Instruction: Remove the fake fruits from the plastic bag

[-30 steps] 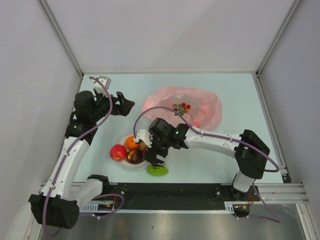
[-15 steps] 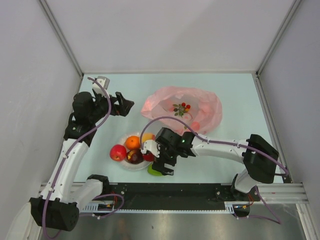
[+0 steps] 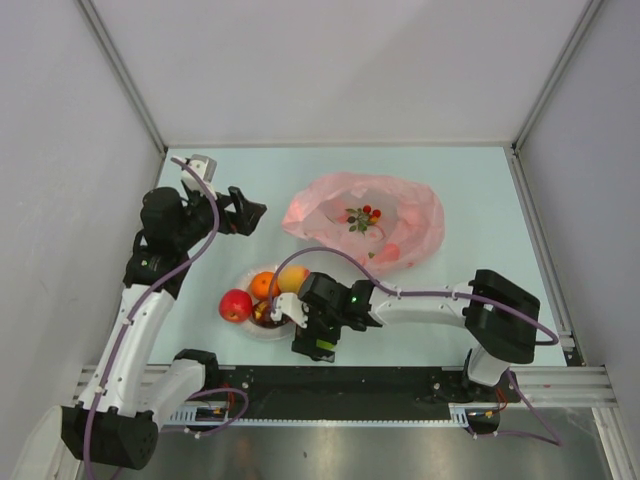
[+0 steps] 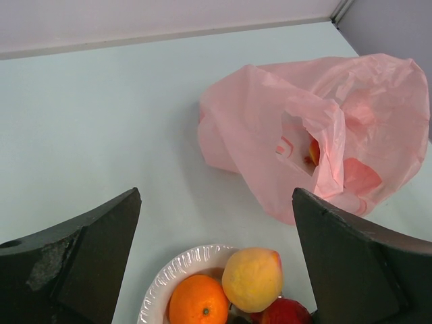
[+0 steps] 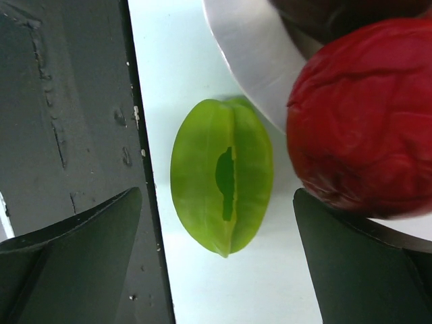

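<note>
The pink plastic bag point(image 3: 365, 222) lies crumpled at the back of the table, with red berries with green leaves point(image 3: 364, 215) and a red shape point(image 3: 390, 252) showing through it. On the white plate point(image 3: 246, 322) sit an orange point(image 3: 264, 285), a yellow-orange fruit point(image 3: 293, 277), a red apple point(image 3: 236, 304) and a dark purple one point(image 3: 267, 313). My right gripper point(image 3: 312, 345) is open, pointing down over a green ridged fruit point(image 5: 223, 175) on the table beside the plate point(image 5: 250, 61). My left gripper point(image 3: 250, 212) is open and empty, left of the bag point(image 4: 317, 135).
The black strip of the table's front edge point(image 5: 67, 101) runs just next to the green fruit. A red apple point(image 5: 361, 115) overhangs the plate rim beside my right fingers. Grey walls enclose the table on three sides.
My right gripper has pulled back from over the plate toward the front edge and now hangs above the green fruit. The yellow-orange fruit now shows on the plate. The left arm barely shifted.
</note>
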Controlling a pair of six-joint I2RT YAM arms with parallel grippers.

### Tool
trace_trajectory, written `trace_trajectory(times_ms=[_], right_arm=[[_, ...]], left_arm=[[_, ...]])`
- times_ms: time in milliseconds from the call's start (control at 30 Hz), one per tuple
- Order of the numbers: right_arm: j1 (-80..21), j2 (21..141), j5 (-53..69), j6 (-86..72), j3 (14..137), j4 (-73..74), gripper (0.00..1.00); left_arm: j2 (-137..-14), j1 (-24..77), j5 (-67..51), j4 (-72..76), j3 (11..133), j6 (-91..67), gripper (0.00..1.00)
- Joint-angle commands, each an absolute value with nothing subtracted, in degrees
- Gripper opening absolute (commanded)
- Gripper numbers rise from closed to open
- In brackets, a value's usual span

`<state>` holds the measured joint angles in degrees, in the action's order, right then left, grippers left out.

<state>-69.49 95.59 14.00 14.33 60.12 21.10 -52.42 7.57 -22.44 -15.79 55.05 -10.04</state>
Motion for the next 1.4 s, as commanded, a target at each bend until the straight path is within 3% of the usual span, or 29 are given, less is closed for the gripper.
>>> trace_trajectory(times_ms=[0, 133, 267, 433, 700, 1000, 1367], right_arm=[[-70.6, 96.4, 11.6, 11.3, 60.0, 17.8, 1.0], [-70.8, 97.0, 9.7, 11.3, 59.6, 17.1, 0.97], [-70.8, 96.1, 10.4, 14.1, 59.2, 17.4, 0.74], [-71.7, 95.4, 10.8, 16.8, 57.9, 17.0, 0.67], [-72.2, 90.1, 12.6, 24.2, 57.9, 24.3, 0.47], [-72.2, 84.9, 20.0, 29.4, 62.8, 28.8, 0.44], [-74.4, 93.1, 12.8, 33.4, 76.1, 21.4, 0.47]], left_arm=[[-50.5, 7.2, -22.1, -15.8, 56.5, -9.3, 1.0], [-49.7, 7.1, -21.7, -16.0, 56.3, -9.3, 1.0], [-49.0, 7.0, -21.6, -16.1, 56.3, -9.1, 1.0], [-48.8, 6.9, -21.6, -15.5, 56.0, -9.4, 1.0], [-48.3, 6.3, -22.1, -15.7, 56.1, -9.2, 1.0], [-48.7, 6.4, -22.5, -16.0, 57.1, -9.3, 1.0], [-48.7, 6.0, -21.4, -16.2, 58.6, -8.4, 1.0]])
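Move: The green star fruit lies between the right hand's open fingers, about 1 cm left of the hand point and 2 cm below. The red fruit is about 8 cm ahead and 6 cm left of that hand, the plate's middle roughly 10 cm ahead and 11 cm left, and the peach some 13 cm ahead and 7 cm left. From the left hand the star fruit is about 20 cm back, 13 cm right and 26 cm below. The right hand sinks about 1 cm, pinches the star fruit, then lifts about 11 cm, finally swinging left. ##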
